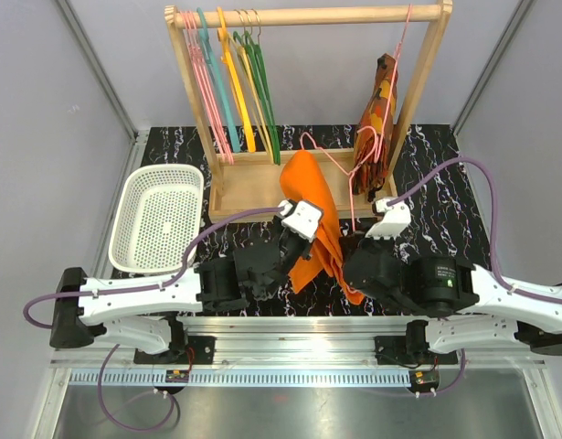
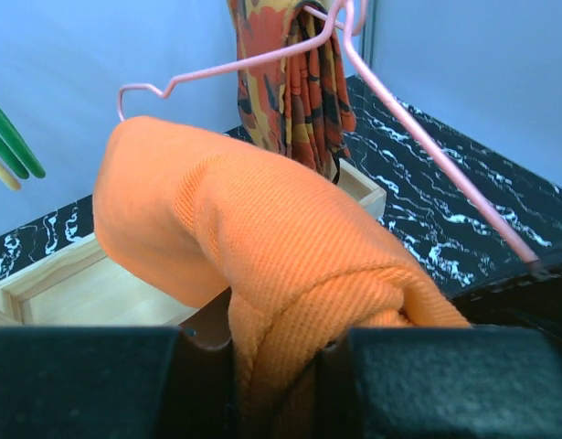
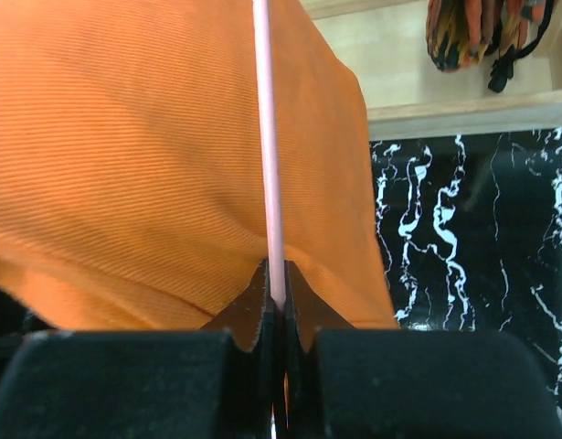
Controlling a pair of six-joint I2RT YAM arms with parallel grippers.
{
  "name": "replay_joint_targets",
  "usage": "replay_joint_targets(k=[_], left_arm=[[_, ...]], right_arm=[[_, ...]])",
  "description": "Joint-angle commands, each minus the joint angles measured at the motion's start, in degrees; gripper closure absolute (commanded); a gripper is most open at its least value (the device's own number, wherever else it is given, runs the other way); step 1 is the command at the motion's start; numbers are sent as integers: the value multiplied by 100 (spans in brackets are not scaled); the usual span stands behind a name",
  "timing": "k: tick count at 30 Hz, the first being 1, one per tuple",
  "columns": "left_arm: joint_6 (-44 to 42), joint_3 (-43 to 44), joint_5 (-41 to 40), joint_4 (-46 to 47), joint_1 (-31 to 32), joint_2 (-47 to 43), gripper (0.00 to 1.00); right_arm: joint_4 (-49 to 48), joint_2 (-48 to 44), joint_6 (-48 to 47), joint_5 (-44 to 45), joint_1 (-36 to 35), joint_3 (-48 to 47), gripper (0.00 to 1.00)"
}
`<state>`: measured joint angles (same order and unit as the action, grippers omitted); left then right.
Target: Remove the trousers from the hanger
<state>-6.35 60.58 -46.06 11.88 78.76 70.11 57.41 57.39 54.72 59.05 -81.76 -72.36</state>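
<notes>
The bright orange trousers are draped over the thin pink hanger, above the black mat in front of the rack. My left gripper is shut on a bunched fold of the trousers, with cloth pinched between the jaws. My right gripper is shut on one wire arm of the hanger, which runs up across the trousers from the closed jaws. In the left wrist view the hanger runs from its hook down to the right, beside the cloth.
A wooden rack stands at the back with several pink, teal, yellow and green hangers. A camouflage garment hangs at its right on another pink hanger. A white basket sits at the left. The rack's wooden base is just behind the trousers.
</notes>
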Motion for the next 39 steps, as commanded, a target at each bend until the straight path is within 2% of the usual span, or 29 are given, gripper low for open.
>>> replay_joint_targets(k=[1,6,11,14,18,24,26,29,30,31,37,39], left_arm=[[-278,990,-61,1265,122,-428,100],[-490,1658,9,975,166,-402,100],[-1060,2685,-192,807,166,-173,100],[-1465,3134,-271,623,166,64,100],[-2262,4197,-605,236,166,468,100],[-2809,5059,-535,-300,183,689,100],[-3029,5297,-605,-248,183,689,100],[-3932,5552,-1007,138,157,759,100],[-4597,5570,-1140,653,105,846,100],[-4838,5605,-1246,814,43,873,100],[-5130,5852,-1545,710,-536,760,100],[-5210,5782,-1730,885,-957,671,100]], right_arm=[[710,-175,610,19,28,326,100],[1062,-447,1137,-270,19,854,100],[1079,-904,1339,-534,28,1470,100],[1167,-1089,1296,-570,19,1567,100],[1264,-1221,1076,-649,28,1497,100],[1142,-1528,742,-710,28,1575,100],[1002,-1572,602,-728,19,1619,100],[782,-1625,365,-851,28,1707,100],[737,-1617,321,-903,28,1716,100],[719,-1582,242,-912,28,1716,100],[544,-1318,13,-851,19,1734,100],[412,-1221,-22,-868,28,1734,100]])
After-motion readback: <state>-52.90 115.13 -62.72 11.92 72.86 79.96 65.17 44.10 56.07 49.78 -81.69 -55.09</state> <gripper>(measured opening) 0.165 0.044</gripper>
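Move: The orange trousers, already pinched by the left hand, bunch some 10 cm left and 4 cm ahead of the right hand, about level. The right hand grips the pink hanger by one side; its middle is about 11 cm ahead, 7 cm right and 5 cm above the left hand. From the left hand, the green hangers are 30 cm ahead, 14 cm left, 10 cm higher; the white basket is about 20 cm ahead, 45 cm left, 33 cm lower. The orange trousers are hauled up and away from the pink hanger by the left hand, which keeps its pinch and climbs nearly 30 cm, increasingly swinging left (about 16 cm) while turning counter-clockwise and tipping its fingers up. The right hand, still gripping the hanger, first draws it some 9 cm down and 6 cm to the right, then all but stops. ##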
